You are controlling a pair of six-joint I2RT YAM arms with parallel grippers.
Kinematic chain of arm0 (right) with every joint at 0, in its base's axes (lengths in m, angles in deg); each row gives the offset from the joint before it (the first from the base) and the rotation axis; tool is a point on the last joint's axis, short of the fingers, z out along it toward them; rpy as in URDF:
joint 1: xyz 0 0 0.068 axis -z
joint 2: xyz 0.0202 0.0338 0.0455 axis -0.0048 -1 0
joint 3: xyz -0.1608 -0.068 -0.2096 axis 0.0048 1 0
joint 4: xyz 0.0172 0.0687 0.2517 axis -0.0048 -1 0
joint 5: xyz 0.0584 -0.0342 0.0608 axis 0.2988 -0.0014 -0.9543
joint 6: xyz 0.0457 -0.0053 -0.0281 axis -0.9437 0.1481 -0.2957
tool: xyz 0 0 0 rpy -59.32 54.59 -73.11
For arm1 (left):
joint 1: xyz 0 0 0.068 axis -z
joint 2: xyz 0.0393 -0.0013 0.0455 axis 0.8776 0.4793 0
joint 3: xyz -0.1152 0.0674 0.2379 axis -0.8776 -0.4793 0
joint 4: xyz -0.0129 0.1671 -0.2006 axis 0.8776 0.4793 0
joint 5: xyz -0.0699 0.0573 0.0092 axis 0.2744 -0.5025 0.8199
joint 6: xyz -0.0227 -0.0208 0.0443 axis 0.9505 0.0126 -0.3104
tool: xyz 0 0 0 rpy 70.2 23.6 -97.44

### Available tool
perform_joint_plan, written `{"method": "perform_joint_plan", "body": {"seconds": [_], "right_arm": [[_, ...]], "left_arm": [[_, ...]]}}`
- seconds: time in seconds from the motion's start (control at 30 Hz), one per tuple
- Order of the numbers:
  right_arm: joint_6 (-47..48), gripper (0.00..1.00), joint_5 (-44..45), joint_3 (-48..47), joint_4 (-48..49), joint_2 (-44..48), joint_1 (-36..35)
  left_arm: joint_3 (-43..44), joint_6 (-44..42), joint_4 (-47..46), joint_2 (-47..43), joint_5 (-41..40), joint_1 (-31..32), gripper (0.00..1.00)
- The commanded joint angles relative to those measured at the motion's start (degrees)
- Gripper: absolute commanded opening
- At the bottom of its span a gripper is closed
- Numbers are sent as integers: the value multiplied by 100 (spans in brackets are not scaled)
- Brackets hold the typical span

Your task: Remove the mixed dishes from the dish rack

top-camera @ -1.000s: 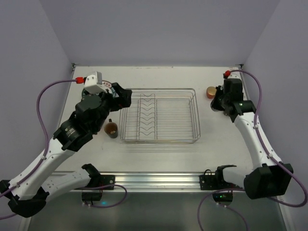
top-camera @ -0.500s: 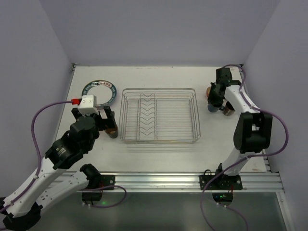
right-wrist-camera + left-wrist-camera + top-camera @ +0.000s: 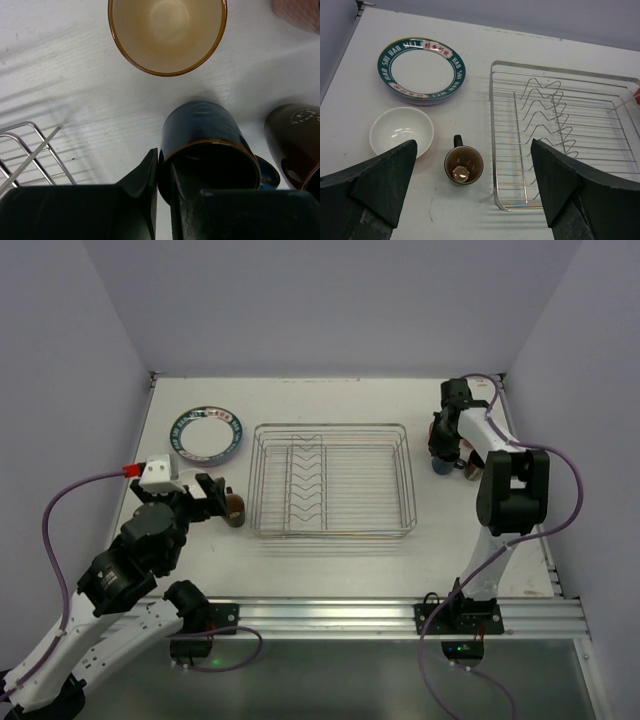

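The dish rack stands empty in the middle of the table. Left of it lie a stack of plates, a bowl that is white inside, and a dark mug. My left gripper hovers open above the dark mug, holding nothing. At the far right, my right gripper is shut on the wall of a blue mug standing on the table, one finger inside and one outside. An orange mug, a maroon mug and a pink one stand around it.
The rack's right corner lies just left of the right gripper. The mugs stand close together near the table's right edge. Grey walls enclose the table at the back and both sides.
The left arm has pulled back toward the near edge, uncovering the plate stack. The right arm has come down at the far right by the orange mug, its jaws slackening slightly.
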Motion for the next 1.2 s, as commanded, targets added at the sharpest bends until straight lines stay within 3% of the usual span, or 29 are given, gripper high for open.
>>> {"method": "perform_joint_plan", "body": {"seconds": [0.0,0.1,0.17,0.37,0.53,0.63,0.7,0.87,1.17], "right_arm": [[42,13,134,-301,-43,-4,16],[25,22,108,-336,-70,13,16],[7,34,108,-354,-140,92,16],[-63,42,283,-406,-351,802,16],[-98,49,196,-372,-554,1672,16],[-37,72,161,49,-457,2603,-63],[-54,99,222,557,-273,3505,-177],[-107,99,468,1482,-9,5222,-898],[-64,99,416,2090,-535,7579,-951]], "left_arm": [[-53,-83,-178,10,-132,-56,100],[-35,-83,-195,80,-106,-82,100],[-27,-92,-204,124,-70,-126,100],[-70,-136,-318,160,61,-354,100],[-53,-163,-459,466,448,-1241,100],[9,-119,-432,590,553,-1847,100],[-9,-118,-441,590,624,-2198,100],[-18,-180,-494,441,598,-2297,100],[587,-329,33,362,984,-2297,100]]}}
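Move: The blue mug stands upright on the table, its left wall still pinched by the right fingers, so its middle is about 4 cm right of that hand, 1 cm ahead and 2 cm lower. From the hand, the cream cup is some 8 cm straight ahead; the dark mug 12 cm right, 1 cm ahead; the pink mug 12 cm right, 8 cm ahead. From the left hand, the blue mug lies roughly 55 cm right, 23 cm ahead, 24 cm below. The blue mug's left wall is let go as the right fingers open, slowly then fully wide; the hand comes free, rising almost straight up at first, then up and back towards its base, some 27 cm up and 20 cm back in all, fingers tipping up about 50 degrees to point forward. The empty left hand, still open, drifts 6 cm left and slightly forward, turning counter-clockwise. ##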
